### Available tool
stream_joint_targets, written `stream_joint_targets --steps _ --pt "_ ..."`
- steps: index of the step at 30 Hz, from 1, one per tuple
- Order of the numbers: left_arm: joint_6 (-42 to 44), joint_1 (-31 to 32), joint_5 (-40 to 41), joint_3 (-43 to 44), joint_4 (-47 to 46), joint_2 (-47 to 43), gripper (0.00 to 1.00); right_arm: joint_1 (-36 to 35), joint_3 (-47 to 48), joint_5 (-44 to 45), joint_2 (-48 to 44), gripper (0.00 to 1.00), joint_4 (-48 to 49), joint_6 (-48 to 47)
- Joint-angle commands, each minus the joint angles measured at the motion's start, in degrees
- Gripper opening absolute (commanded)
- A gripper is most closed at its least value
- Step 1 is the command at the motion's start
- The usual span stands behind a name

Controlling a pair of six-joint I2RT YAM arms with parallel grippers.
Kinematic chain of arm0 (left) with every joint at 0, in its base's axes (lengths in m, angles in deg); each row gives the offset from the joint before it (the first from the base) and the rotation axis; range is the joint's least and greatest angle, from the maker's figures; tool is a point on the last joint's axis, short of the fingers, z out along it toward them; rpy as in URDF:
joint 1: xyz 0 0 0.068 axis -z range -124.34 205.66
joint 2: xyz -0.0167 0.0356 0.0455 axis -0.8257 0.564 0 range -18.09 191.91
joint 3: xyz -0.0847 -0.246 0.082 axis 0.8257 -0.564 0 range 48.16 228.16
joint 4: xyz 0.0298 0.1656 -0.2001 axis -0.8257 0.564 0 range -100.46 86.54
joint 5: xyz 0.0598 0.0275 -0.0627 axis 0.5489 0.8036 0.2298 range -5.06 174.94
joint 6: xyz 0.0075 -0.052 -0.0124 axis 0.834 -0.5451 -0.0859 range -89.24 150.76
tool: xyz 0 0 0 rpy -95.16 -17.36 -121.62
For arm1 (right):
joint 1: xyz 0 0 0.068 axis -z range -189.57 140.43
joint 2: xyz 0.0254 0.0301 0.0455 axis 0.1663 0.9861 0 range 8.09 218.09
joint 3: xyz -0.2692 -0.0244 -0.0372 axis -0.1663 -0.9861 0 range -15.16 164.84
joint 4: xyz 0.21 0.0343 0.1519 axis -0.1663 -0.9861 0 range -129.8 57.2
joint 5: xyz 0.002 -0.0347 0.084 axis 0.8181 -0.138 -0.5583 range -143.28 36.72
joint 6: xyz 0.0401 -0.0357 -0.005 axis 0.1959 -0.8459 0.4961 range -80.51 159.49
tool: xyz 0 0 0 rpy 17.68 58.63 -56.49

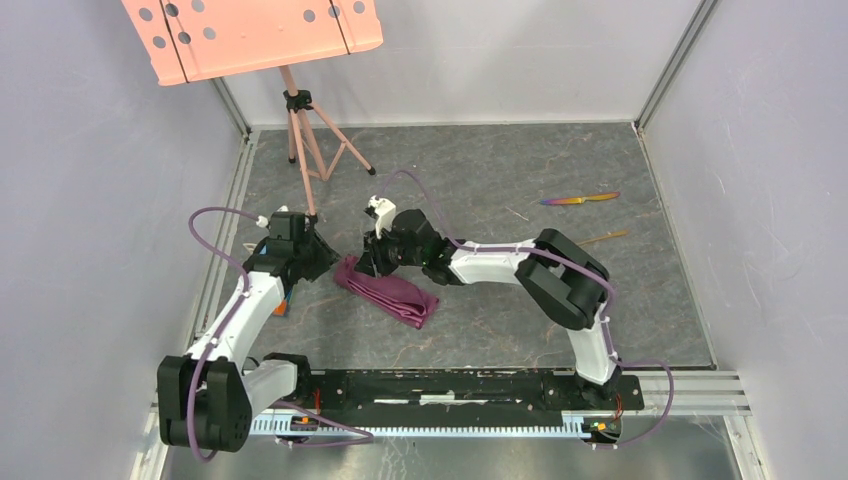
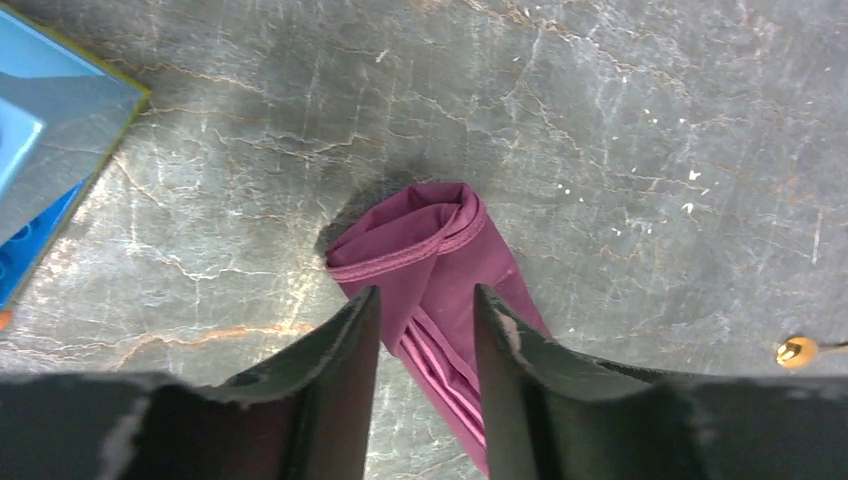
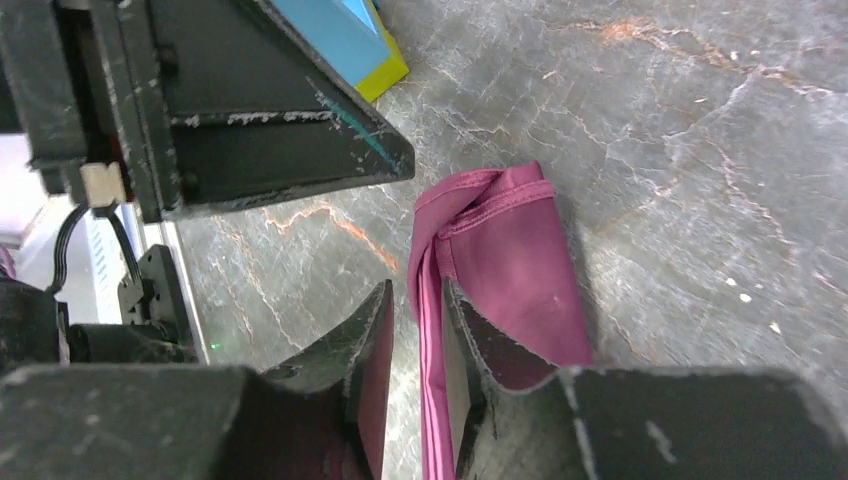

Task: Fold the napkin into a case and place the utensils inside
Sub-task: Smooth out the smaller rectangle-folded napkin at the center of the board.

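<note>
The napkin (image 1: 388, 290) lies on the table folded into a narrow plum-purple oblong case, running from upper left to lower right. My left gripper (image 1: 318, 258) hovers at its upper-left end. In the left wrist view the jaws (image 2: 427, 295) stand open above the cloth (image 2: 440, 240), holding nothing. My right gripper (image 1: 370, 262) is over the same end. Its jaws (image 3: 418, 288) are slightly apart, with the napkin's folded edge (image 3: 500, 250) running between them and bare table showing beside it. The iridescent knife (image 1: 580, 199) and the gold spoon (image 1: 603, 238) lie far right.
A blue-and-orange block (image 1: 283, 303) lies by the left arm, also visible as a blue block (image 2: 50, 130) in the left wrist view. A pink tripod stand (image 1: 300, 130) rises at the back left. The spoon's gold end (image 2: 795, 350) shows at the right edge.
</note>
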Motion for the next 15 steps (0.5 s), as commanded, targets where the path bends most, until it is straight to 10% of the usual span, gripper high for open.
stream_joint_targets --steps 1,7,15 --pt "-0.31 -0.64 -0.21 -0.60 -1.38 1.42 0.43 0.01 4.37 -1.75 4.57 0.27 2.88 3.80" --pt "0.25 -0.65 -3.54 -1.22 -5.08 6.00 0.23 -0.15 7.21 -2.61 8.53 0.13 3.26 4.73" --pt "0.14 -0.57 -4.79 -2.45 -7.97 8.40 0.21 -1.00 8.60 -3.00 12.81 0.10 3.95 5.00"
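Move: Both grippers are empty over the left end of the folded napkin. From the left hand, that end lies about 3 cm to the right, level with it and some 7 cm below; the napkin's middle is about 11 cm right and 5 cm back. From the right hand, the same end is about 4 cm left, level with it, 8 cm below, and the middle roughly 4 cm right and 4 cm back. The blue toy stands some 15 cm left of the left hand. Sink both grippers together towards the left end of the folded napkin, closing their fingers most of the way as they go. Lower the left one almost straight down, about 3.5 cm, easing off at the end; take the right one down some 5 cm while carrying it 2 cm left towards the left gripper. ##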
